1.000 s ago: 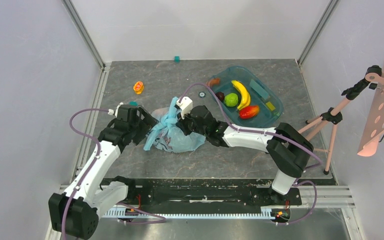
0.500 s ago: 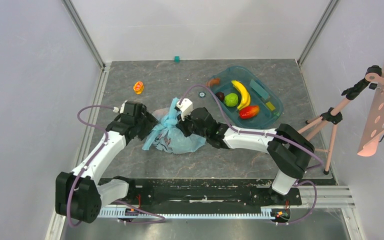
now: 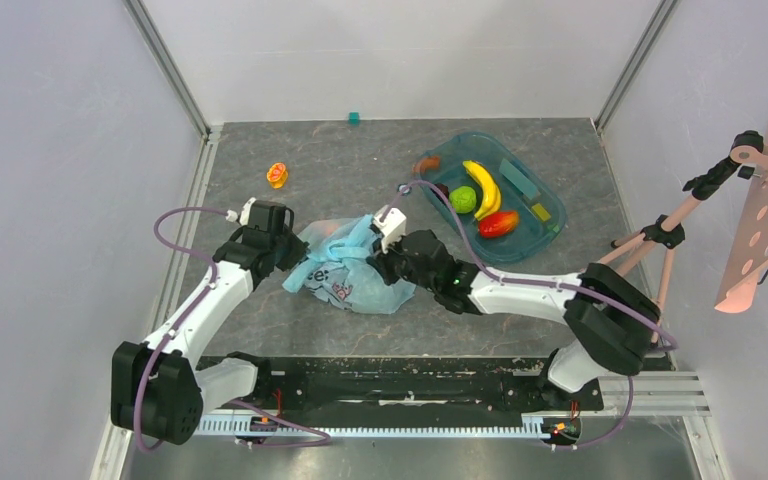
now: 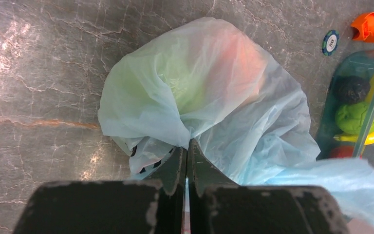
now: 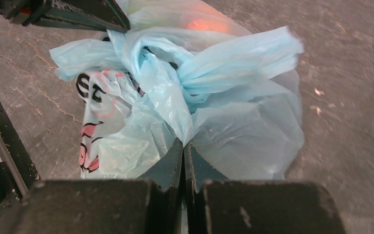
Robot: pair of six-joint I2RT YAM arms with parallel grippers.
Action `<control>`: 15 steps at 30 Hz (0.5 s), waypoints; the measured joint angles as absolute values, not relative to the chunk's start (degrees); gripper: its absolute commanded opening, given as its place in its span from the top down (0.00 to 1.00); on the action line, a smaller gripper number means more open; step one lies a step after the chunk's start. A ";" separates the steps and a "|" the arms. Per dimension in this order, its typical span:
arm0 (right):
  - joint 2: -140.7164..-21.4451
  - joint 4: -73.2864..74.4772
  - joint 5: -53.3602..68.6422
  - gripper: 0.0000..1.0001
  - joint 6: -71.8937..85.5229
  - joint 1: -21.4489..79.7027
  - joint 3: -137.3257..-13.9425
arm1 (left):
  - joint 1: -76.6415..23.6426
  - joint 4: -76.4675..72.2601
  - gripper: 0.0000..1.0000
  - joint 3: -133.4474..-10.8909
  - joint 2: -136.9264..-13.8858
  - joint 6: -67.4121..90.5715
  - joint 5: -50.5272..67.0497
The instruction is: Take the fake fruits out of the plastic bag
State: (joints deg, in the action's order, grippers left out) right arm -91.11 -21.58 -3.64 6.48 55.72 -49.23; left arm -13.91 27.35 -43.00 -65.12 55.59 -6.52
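The light-blue plastic bag (image 3: 355, 275) lies mid-table with its tie handles knotted (image 5: 209, 63). Through the film in the left wrist view I see a greenish fruit (image 4: 175, 83) and a pinkish-orange fruit (image 4: 233, 53); the orange one also shows in the right wrist view (image 5: 202, 23). My left gripper (image 3: 297, 255) is shut on the bag's left side (image 4: 141, 107). My right gripper (image 3: 388, 265) is shut on a fold of its right side (image 5: 243, 136). A green apple (image 3: 462, 199) and a dark purple grape bunch (image 3: 440, 190) lie in the teal tray (image 3: 545, 228).
The tray also holds a yellow banana (image 3: 483, 186) and a red-orange mango (image 3: 498, 222). An orange piece (image 3: 277, 175), a teal cube (image 3: 354, 117), a round chip (image 3: 404, 188) and a brown-orange object (image 3: 426, 163) lie on the table. A tripod (image 3: 660, 240) stands right.
My right gripper has moved nearer and to the right, dragging the bag with it. The knotted handles have tipped over. My left arm has swung in and now holds still.
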 measured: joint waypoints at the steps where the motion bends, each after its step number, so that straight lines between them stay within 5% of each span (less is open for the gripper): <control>1: -89.60 -22.20 -4.21 1.00 7.18 55.75 -47.46 | -13.89 27.38 0.98 -43.00 -65.10 55.48 -6.66; 12: -74.43 -25.80 -11.92 1.00 22.90 49.17 -29.82 | -11.81 27.75 0.98 -41.78 -62.98 54.43 -7.70; 15: -71.33 -26.59 -13.23 0.82 26.83 46.83 -25.47 | -11.49 27.86 0.98 -41.12 -61.84 54.13 -8.05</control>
State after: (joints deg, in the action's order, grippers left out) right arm -71.33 -26.59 -13.23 26.83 46.83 -25.47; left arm -11.49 27.86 -41.12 -61.84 54.13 -8.05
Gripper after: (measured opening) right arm 0.015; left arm 0.033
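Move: Both grippers already hold the plastic bag, with its blue knot between them: about 5 cm left of the right fingertips, 3 cm farther out and slightly lower. From the right hand, the poker chip lies some 17 cm ahead and 8 cm right; the blue bin's middle is 16 cm ahead and 28 cm right, both roughly 10 cm below. From the left hand, the knot sits about 9 cm right and 3 ahead, the bagged orange fruit 7 ahead and 5 right, some 5 cm lower. Pull the pinched blue plastic with the right gripper to the right, away from the left hand and towards the near side of the bin, about 12.5 cm and sinking a little late on, while the wrist swings some 25 degrees clockwise and tips down. Keep the left gripper shut on its side of the bag and ease it about 2 cm left against the pull. ##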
